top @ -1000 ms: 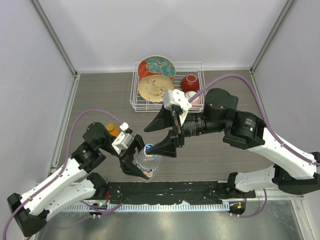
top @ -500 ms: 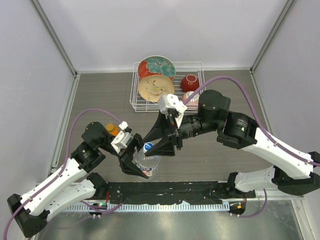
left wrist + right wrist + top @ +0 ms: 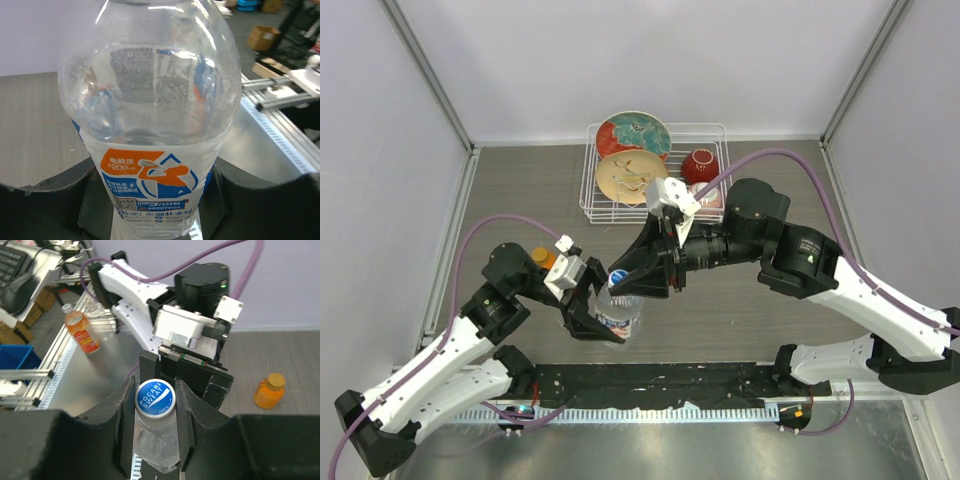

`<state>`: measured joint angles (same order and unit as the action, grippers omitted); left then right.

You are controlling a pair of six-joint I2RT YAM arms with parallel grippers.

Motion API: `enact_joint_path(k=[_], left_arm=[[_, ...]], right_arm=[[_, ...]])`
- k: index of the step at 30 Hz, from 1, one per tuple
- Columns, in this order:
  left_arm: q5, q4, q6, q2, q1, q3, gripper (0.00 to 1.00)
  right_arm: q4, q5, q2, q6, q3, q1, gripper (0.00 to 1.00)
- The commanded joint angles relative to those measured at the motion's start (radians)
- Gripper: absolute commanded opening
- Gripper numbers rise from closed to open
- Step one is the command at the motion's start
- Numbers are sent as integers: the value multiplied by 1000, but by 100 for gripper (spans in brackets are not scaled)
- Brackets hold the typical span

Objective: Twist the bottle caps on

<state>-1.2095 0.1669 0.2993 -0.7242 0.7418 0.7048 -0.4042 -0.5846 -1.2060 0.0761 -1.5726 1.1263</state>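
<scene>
My left gripper (image 3: 588, 316) (image 3: 160, 212) is shut on the lower body of the clear water bottle (image 3: 620, 320) (image 3: 150, 125) with its white-blue label, holding it upright above the near edge of the table. A bottle cap (image 3: 155, 398) with a blue top and white rim sits on that bottle's neck. My right gripper (image 3: 618, 284) (image 3: 155, 405) is shut on this cap, one finger pressed against each side. The squat orange bottle (image 3: 544, 258) (image 3: 269, 390) stands on the table behind the left arm, with an orange cap (image 3: 275, 380) on top.
A white wire rack (image 3: 586, 185) at the back centre holds two plates and a red bowl (image 3: 699, 165). A black rail (image 3: 700, 378) runs along the near edge. Off the table, the right wrist view shows another orange bottle (image 3: 82, 332).
My right gripper has stayed at the bottle top and its jaws have narrowed from wide open to touching the cap. The left gripper has shifted the bottle slightly.
</scene>
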Motion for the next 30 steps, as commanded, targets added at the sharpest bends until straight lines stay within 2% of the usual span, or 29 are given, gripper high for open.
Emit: enact_joint_path(k=[1, 6, 13, 16, 24, 26, 28, 29, 30], left_arm=[[244, 71, -54, 12, -9, 27, 0], [592, 94, -115, 14, -10, 24, 0], [939, 134, -132, 25, -10, 12, 0], [1001, 146, -141, 26, -10, 12, 0], [1110, 160, -172, 40, -12, -5, 0], [1127, 160, -181, 40, -12, -11, 0], [1146, 158, -190, 43, -10, -19, 0], [1154, 154, -192, 43, -10, -22, 0], [1168, 149, -192, 43, -10, -22, 0]], right_arm=[[-90, 216, -7, -1, 17, -10, 4], [-218, 353, -52, 1, -6, -10, 1], [-406, 727, -229, 77, -115, -8, 1], [-458, 874, -280, 129, -156, -8, 1], [-421, 1199, -328, 352, -158, 16, 1], [-403, 1230, -337, 379, -165, 32, 1], [-395, 1289, -360, 407, -181, 55, 4], [-386, 1301, -369, 407, -203, 62, 10], [-386, 1315, -382, 412, -219, 70, 11]])
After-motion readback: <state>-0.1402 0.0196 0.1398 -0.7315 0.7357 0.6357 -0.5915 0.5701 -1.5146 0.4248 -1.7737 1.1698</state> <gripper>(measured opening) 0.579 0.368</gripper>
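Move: My right fingers already grip the white cap on the clear bottle's neck, with the bottle's middle about 9 cm straight below that hand. My left hand holds the bottle low, so the cap is some 12 cm straight above it. From my left hand, the orange bottle stands about 25 cm ahead, 14 cm to the left and 24 cm lower. The dish rack is roughly 46 cm ahead, 8 cm to the right and 23 cm lower. I twist the cap and bottle against each other. My right wrist turns about 65 degrees clockwise, still pinching the cap, while my left turns about 60 degrees counter-clockwise, keeping its hold on the bottle. Meanwhile both hands sweep some 18 cm forward together towards the dish rack, then also sink about 6 cm before easing off. ##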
